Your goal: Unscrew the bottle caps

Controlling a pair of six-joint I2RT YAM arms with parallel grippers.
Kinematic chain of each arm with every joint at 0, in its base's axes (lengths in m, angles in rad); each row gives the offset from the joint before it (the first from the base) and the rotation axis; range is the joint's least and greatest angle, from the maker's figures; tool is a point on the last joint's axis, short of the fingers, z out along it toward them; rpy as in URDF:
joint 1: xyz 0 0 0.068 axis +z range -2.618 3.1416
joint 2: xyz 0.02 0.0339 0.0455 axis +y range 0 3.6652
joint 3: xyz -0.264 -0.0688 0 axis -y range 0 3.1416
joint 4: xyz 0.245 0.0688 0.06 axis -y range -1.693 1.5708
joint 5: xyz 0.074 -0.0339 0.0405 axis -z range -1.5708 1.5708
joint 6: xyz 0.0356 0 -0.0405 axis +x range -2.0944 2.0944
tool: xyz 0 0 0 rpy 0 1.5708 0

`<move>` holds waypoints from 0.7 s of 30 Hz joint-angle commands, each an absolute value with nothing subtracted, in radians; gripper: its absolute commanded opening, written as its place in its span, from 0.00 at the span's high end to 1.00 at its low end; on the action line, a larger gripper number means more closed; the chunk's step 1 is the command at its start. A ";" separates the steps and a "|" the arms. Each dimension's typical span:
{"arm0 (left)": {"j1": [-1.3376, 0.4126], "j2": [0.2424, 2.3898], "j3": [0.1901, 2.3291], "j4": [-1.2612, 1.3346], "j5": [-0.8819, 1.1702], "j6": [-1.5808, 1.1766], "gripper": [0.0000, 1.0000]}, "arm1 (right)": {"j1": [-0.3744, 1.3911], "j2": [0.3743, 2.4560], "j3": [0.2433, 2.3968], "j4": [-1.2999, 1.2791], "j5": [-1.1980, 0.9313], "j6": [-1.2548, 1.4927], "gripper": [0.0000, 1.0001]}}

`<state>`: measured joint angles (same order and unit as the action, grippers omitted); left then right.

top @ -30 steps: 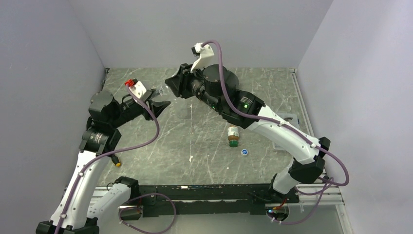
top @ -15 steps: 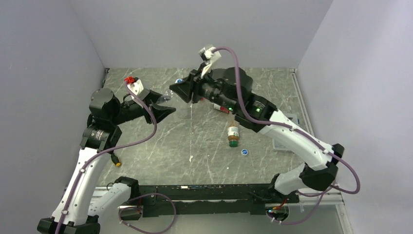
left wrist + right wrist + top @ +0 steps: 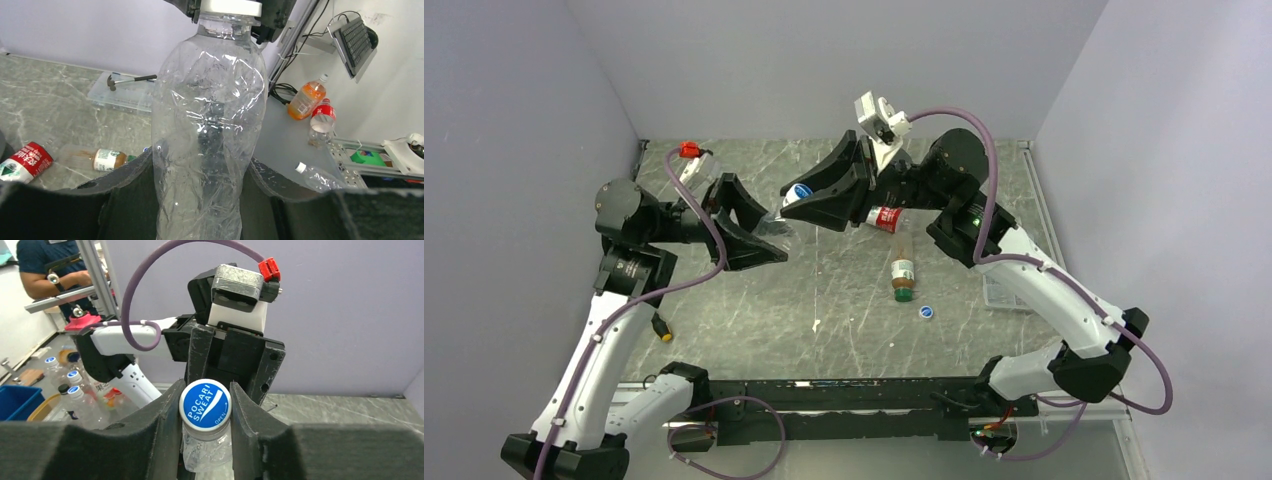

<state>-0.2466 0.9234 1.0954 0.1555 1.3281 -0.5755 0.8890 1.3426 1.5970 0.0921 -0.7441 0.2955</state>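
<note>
A plain clear bottle is held above the table with my left gripper shut on its crumpled body. Its white-rimmed blue cap sits squeezed between the fingers of my right gripper, which is shut on it. From above, the two grippers meet over the table's back left, the left gripper just below and left of the right gripper. A red-labelled bottle and an amber-brown bottle lie on the table near the middle. A loose blue cap lies beside them.
A clear flat tray sits at the table's right edge; the left wrist view shows a hammer on it. A black screwdriver handle with a yellow end lies by the left arm. Grey walls close the left, back and right.
The right wrist has rolled over and its jaws have closed on the cap. The left gripper has swung the clear bottle down and to the right, toward the table's middle.
</note>
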 commanded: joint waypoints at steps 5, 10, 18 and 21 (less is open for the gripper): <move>-0.243 0.935 1.173 -0.069 1.277 -0.433 0.53 | 0.901 1.350 1.712 -0.077 -0.590 0.232 0.13; -0.242 0.918 1.202 -0.303 1.029 -0.162 0.54 | 0.907 1.311 1.727 -0.168 -0.234 0.289 0.00; -0.243 0.863 1.131 -0.301 0.774 0.086 0.53 | 1.022 1.429 1.928 -0.438 0.291 0.357 0.00; -0.242 0.864 1.126 -0.304 0.742 0.114 0.54 | 1.054 1.489 1.994 -0.478 0.365 0.351 0.04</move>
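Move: The Pocari bottle's cap is already between the right fingertips, so it lies at the right hand point. From the left gripper, which holds the bottle's body, the cap is level fore-and-aft, about 5 cm to the right and 10 cm up. On the table roughly 50 cm below the right hand, the red-label bottle is some 34 cm ahead and 13 cm right, the green-capped bottle 17 cm ahead and 19 cm right, and the loose blue cap 7 cm ahead and 24 cm right. Spread the right fingers wide to let go of the cap, then carry that hand forward about 9 cm, swinging it some 40 degrees clockwise and drawing clear of the cap. Keep the left grip on the bottle and move it forward about 8 cm, sinking some 4 cm, while turning the wrist counter-clockwise. ##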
